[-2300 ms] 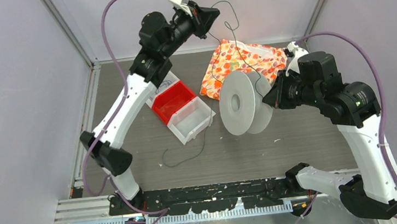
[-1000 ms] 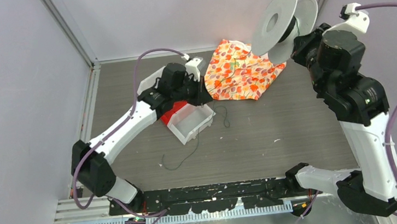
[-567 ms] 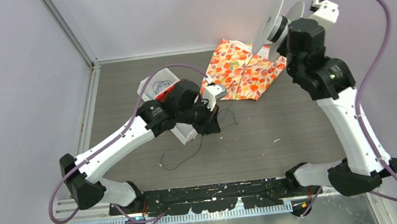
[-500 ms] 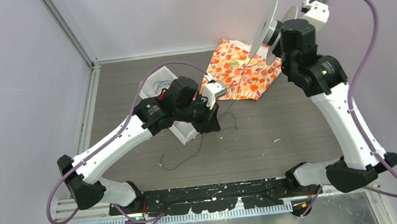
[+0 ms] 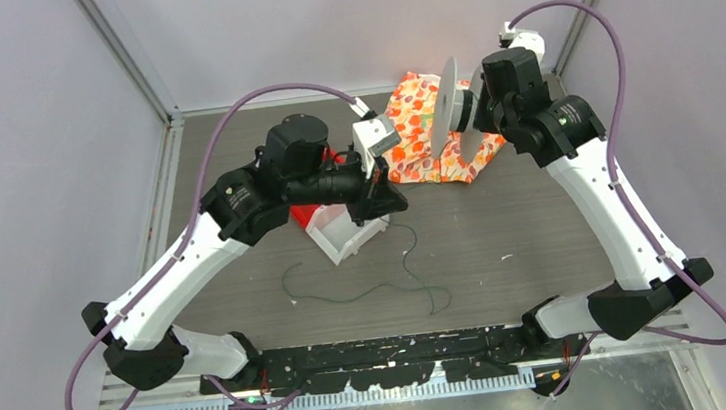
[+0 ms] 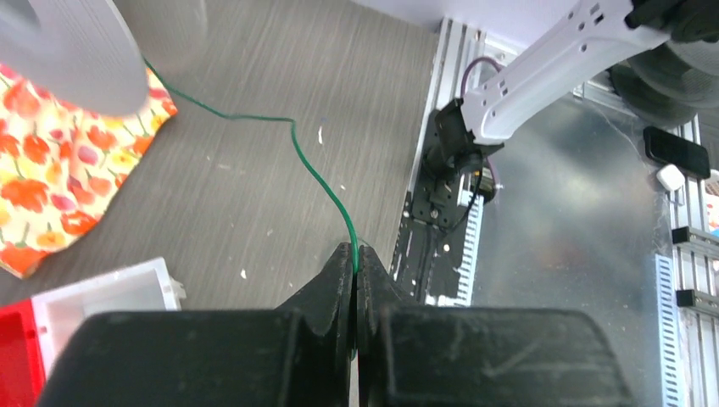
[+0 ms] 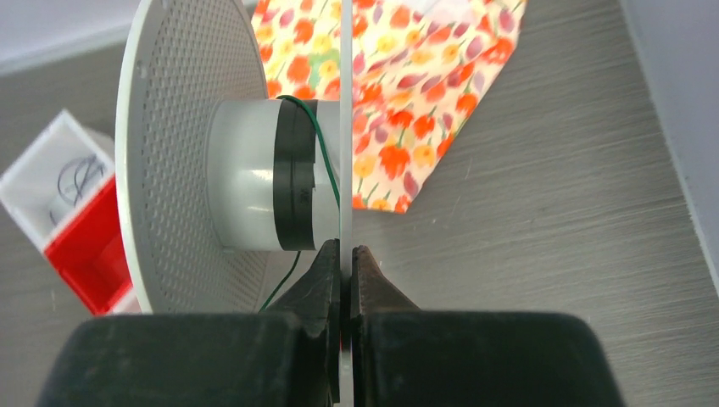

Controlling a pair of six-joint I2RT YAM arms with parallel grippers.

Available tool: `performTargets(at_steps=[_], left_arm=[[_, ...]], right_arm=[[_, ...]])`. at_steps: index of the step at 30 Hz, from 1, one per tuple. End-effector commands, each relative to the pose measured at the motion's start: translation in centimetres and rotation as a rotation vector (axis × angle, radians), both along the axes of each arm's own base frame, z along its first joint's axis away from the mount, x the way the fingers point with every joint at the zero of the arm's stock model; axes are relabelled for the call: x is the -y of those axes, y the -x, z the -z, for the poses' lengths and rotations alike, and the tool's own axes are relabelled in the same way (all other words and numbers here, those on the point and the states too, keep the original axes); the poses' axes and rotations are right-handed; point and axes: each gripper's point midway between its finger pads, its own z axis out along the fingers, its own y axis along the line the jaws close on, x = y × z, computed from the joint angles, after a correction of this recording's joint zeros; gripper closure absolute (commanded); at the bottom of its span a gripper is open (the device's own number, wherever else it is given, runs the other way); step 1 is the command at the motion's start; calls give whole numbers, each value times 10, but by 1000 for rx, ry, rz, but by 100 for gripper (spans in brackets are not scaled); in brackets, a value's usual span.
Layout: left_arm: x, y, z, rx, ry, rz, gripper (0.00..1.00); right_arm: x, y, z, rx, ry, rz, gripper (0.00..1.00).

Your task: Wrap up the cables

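Note:
A thin dark green cable lies in loose squiggles on the table's middle. My left gripper is shut on this cable, which runs from the jaws up toward the spool. My right gripper is shut on one flange of a white spool and holds it above the table, edge-on in the top view. The cable passes over the spool's hub beside a black band. My left gripper sits left of the spool, over the bin.
A floral cloth lies at the back under the spool. A red and white bin sits left of centre; its white compartment holds a small cable coil. Metal rails run along the near edge.
The right arm has swung the spool back, turning it edge-on. The left gripper has come down and moved toward the near edge. More cable now lies in squiggles on the table.

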Motion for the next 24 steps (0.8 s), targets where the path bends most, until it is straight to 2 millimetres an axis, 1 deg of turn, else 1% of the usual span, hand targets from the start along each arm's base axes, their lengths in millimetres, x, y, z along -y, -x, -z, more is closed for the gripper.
performTargets(at_steps=[1,4,9,12,14,17,21,24], left_arm=[[11,-13,-51,121,160,-25,100],[12,-23,-73,181,212,-61,100],[12,-45,-108,275,279,-148,100],[12,-55,-125,301,314,-172,100],[13,-64,-133,320,330,-199,100],[11,-80,-142,346,350,-251,100],[9,-107,-147,352,369,-308,100],[16,-120,-141,346,353,-313,100]], right_arm=[[-24,15,4,-44,-56,-161,100],[-23,33,18,-112,-34,-215,99],[-22,63,36,-218,5,-286,99],[-23,81,47,-277,30,-332,99],[-23,90,55,-312,46,-356,99],[-26,105,59,-338,42,-405,99],[-29,123,56,-344,31,-472,99],[-36,138,51,-340,12,-554,99]])
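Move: The left hand, pinching the green cable, has the spool's hub about 24 cm ahead, 14 cm to its right and 5 cm lower; the cloth is some 44 cm ahead and 17 cm right, the white box 17 cm ahead and 10 cm left, both about 36 cm below. For the right hand, gripping the spool's flange, the hub is about 5 cm ahead, 4 cm left and 3 cm lower, the cloth 25 cm ahead and 34 cm below. With the cable still pinched in its shut fingers, the left hand climbs about 11 cm, then sweeps forward some 10 cm over the spool, its fingertips lifting towards level and swinging forward. The right hand keeps its grip on the flange and pulls the spool back about 12 cm and down 7 cm beneath the cable, tipping down and turning counter-clockwise, each by some 25 degrees. ##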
